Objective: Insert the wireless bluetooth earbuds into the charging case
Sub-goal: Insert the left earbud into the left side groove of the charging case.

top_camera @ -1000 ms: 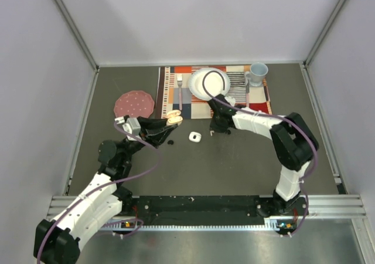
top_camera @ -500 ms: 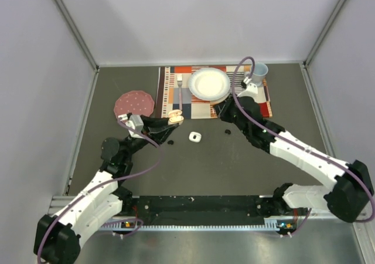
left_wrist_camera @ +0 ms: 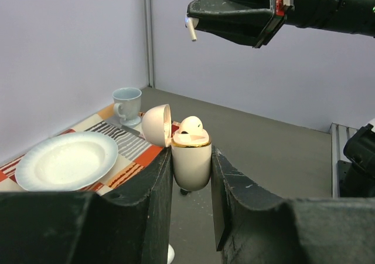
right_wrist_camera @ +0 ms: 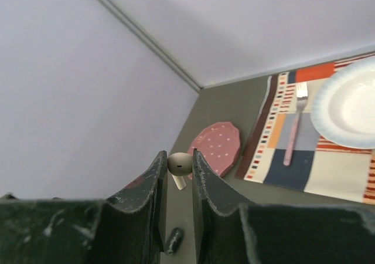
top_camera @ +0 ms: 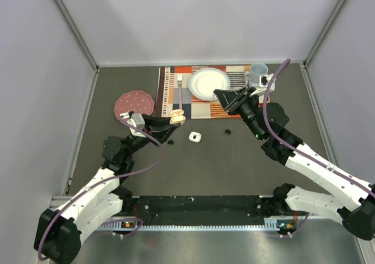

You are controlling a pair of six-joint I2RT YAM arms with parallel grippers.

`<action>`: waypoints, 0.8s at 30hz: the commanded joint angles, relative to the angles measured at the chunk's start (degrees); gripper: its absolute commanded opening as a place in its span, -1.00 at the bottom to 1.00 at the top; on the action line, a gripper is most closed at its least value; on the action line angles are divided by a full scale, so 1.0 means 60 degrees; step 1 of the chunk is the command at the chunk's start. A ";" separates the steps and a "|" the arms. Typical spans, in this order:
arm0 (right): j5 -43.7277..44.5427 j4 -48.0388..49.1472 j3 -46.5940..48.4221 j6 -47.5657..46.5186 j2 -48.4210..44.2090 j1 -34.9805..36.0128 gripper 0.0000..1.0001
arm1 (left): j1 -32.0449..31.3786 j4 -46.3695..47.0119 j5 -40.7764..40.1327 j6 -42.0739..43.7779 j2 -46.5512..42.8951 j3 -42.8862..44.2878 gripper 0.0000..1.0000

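My left gripper [top_camera: 173, 121] is shut on a pale pink charging case [left_wrist_camera: 191, 158], held upright above the table with its lid [left_wrist_camera: 157, 125] swung open. One pale earbud [left_wrist_camera: 190, 125] sits in the case. My right gripper [top_camera: 218, 94] hangs in the air to the case's right, over the placemat's edge. It is shut on another pale earbud [right_wrist_camera: 180, 164], pinched by the head with the stem pointing down; this earbud [left_wrist_camera: 191, 28] also shows high in the left wrist view. Two black earbuds [top_camera: 170, 141] [top_camera: 227, 131] lie on the table.
A small white object [top_camera: 195, 136] lies between the black buds. At the back, a striped placemat [top_camera: 170, 94] carries a fork [top_camera: 180, 95], a white plate [top_camera: 209, 83] and a pale blue mug [top_camera: 257, 73]. A pink dotted coaster [top_camera: 134, 104] lies to its left.
The right arm has swung up and away from the table near the mat, lifting the pale earbud into the air. The left gripper with the case has barely moved.
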 commanded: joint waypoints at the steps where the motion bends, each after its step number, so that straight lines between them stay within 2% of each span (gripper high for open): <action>1: -0.1009 0.1130 0.0090 0.0314 -0.0011 0.0092 -1.00 | 0.0002 0.0906 0.0234 -0.0174 0.0096 0.0346 -1.00; 5: -0.1580 0.1701 0.0119 0.0594 0.0150 0.0209 -1.00 | 0.0002 0.1082 0.0205 -0.0189 0.0155 0.0316 -1.00; 15: -0.2269 0.1907 0.0880 0.0052 0.1117 0.1497 -1.00 | -0.0013 0.1521 0.0088 -0.0276 0.0345 0.0258 -1.00; 24: -0.2840 0.1864 0.1291 -0.0081 0.1629 0.1733 -1.00 | -0.0027 0.1668 0.0146 -0.0233 0.0404 0.0273 -1.00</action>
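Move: The open charging case lies about 13 cm to the right hand's left, 6 cm back and some 5 cm below the earbud held there. For the left hand the case is already in the fingertips, practically at the hand point. On the table, roughly 33 cm under the right hand, the small white box is about 3 cm ahead and 7 cm left; a black piece is 5 cm ahead and 7 cm right. Swing the right gripper left about 10 cm while drawing it back some 6 cm, bringing the pinched earbud in above the open case, and ease off as it nears. Turn the hand about 25 degrees counter-clockwise on the way, keeping its height nearly level. Keep the earbud gripped, stem hanging down, and hold the case almost still in the left fingers. ##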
